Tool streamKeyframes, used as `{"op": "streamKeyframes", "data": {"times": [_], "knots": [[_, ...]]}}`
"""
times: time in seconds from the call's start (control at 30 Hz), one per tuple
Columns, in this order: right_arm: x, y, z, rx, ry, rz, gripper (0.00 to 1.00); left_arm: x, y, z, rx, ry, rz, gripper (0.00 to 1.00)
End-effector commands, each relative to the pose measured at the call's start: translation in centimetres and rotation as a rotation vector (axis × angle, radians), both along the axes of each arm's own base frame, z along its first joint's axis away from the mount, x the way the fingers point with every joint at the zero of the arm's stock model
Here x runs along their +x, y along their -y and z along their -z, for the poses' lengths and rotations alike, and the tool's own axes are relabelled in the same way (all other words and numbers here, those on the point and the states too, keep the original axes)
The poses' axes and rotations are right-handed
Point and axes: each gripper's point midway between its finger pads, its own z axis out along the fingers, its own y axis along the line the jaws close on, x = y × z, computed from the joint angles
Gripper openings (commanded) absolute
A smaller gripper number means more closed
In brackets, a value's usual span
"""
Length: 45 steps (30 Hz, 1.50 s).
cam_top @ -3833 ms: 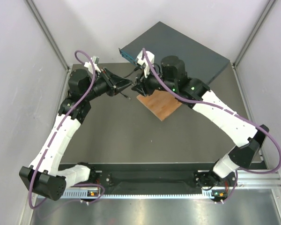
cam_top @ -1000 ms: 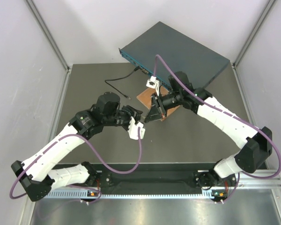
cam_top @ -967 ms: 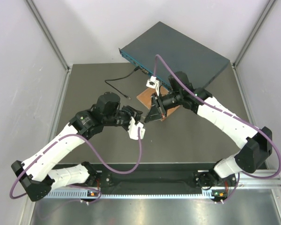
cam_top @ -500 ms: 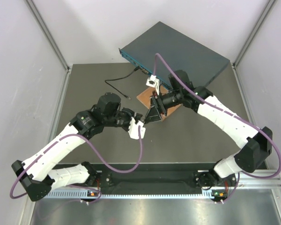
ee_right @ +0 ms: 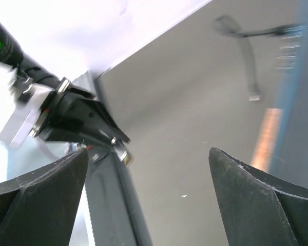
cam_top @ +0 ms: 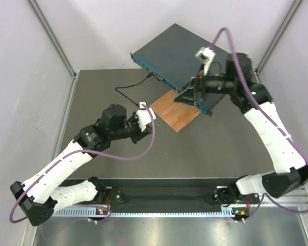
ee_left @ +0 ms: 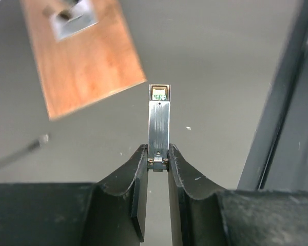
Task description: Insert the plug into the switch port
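Observation:
The switch [cam_top: 187, 51] lies at the back of the table, its teal front face [cam_top: 143, 64] turned to the left. A thin silver plug [ee_left: 159, 120] sticks straight out from between the fingertips of my left gripper [ee_left: 158, 155], which is shut on its base. In the top view my left gripper [cam_top: 143, 125] hovers over the table just left of the wooden board, well short of the switch. My right gripper [cam_top: 195, 100] hangs above the switch's near corner, jaws wide open and empty. The right wrist view shows its gripper [ee_right: 148, 152] spread apart, with the left gripper's fingers [ee_right: 87, 120] beyond.
A thin brown wooden board [cam_top: 177, 110] lies in front of the switch, with a small metal fitting [ee_left: 72, 18] on it. A black cable [cam_top: 131, 92] runs from the switch's front face across the table. White walls and frame posts close in both sides.
My right gripper has opened, let go of the plug, and swung up and to the right over the switch. The left gripper keeps the plug and has drawn back and down.

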Motion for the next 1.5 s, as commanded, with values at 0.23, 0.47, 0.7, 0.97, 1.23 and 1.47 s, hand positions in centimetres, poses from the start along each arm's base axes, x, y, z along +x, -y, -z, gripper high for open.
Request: {"op": "streamKeyframes", "data": {"times": [0.23,0.47,0.7,0.97,1.23,1.47], "knots": [[3.2,16.6,-2.0,0.147,-0.025,0.650,1.00,6.7,0.0,-5.5,-0.256,-0.140,-0.404,0.00],[3.5,22.0,2.4,0.206,-0.186,0.828,1.00,8.5,0.8,-5.2,-0.215,-0.180,-0.417,0.00],[6.6,22.0,5.1,0.310,-0.322,0.796,1.00,10.3,0.4,-6.0,-0.225,-0.170,-0.445,0.00],[8.6,21.1,4.5,0.497,-0.337,0.707,0.99,10.9,0.0,-4.0,-0.136,-0.152,-0.412,0.00],[9.6,19.9,4.4,0.533,-0.356,0.665,0.75,14.4,0.2,-4.0,-0.101,-0.084,-0.478,0.00],[10.0,19.7,5.1,0.546,-0.387,0.667,0.40,16.7,1.1,-4.6,-0.119,-0.067,-0.519,0.00]]}}
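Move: The plug is already pinched in my left hand; the switch port lies about 21 cm ahead of it, some 5 cm to its right and nearly level. The cabled connector sits about 4 cm left of that port, and the wooden board lies about 27 cm ahead, 15 cm right and 26 cm below. For my empty right hand, the switch's right side edge is about 10 cm ahead, 21 cm right and 8 cm lower; the front right corner is 2 cm back, 12 cm right, 8 cm lower. I sweep my right hand about 21 cm to the right over the switch, turning it clockwise, then bring it down and forward with its fingers tipping down and wide open, and half close them to pinch the fan panel's edge. Meanwhile my left hand keeps its grip on the plug and carries it about 15 cm forward towards the port, swinging roughly 30 degrees counter-clockwise to face the front panel. ##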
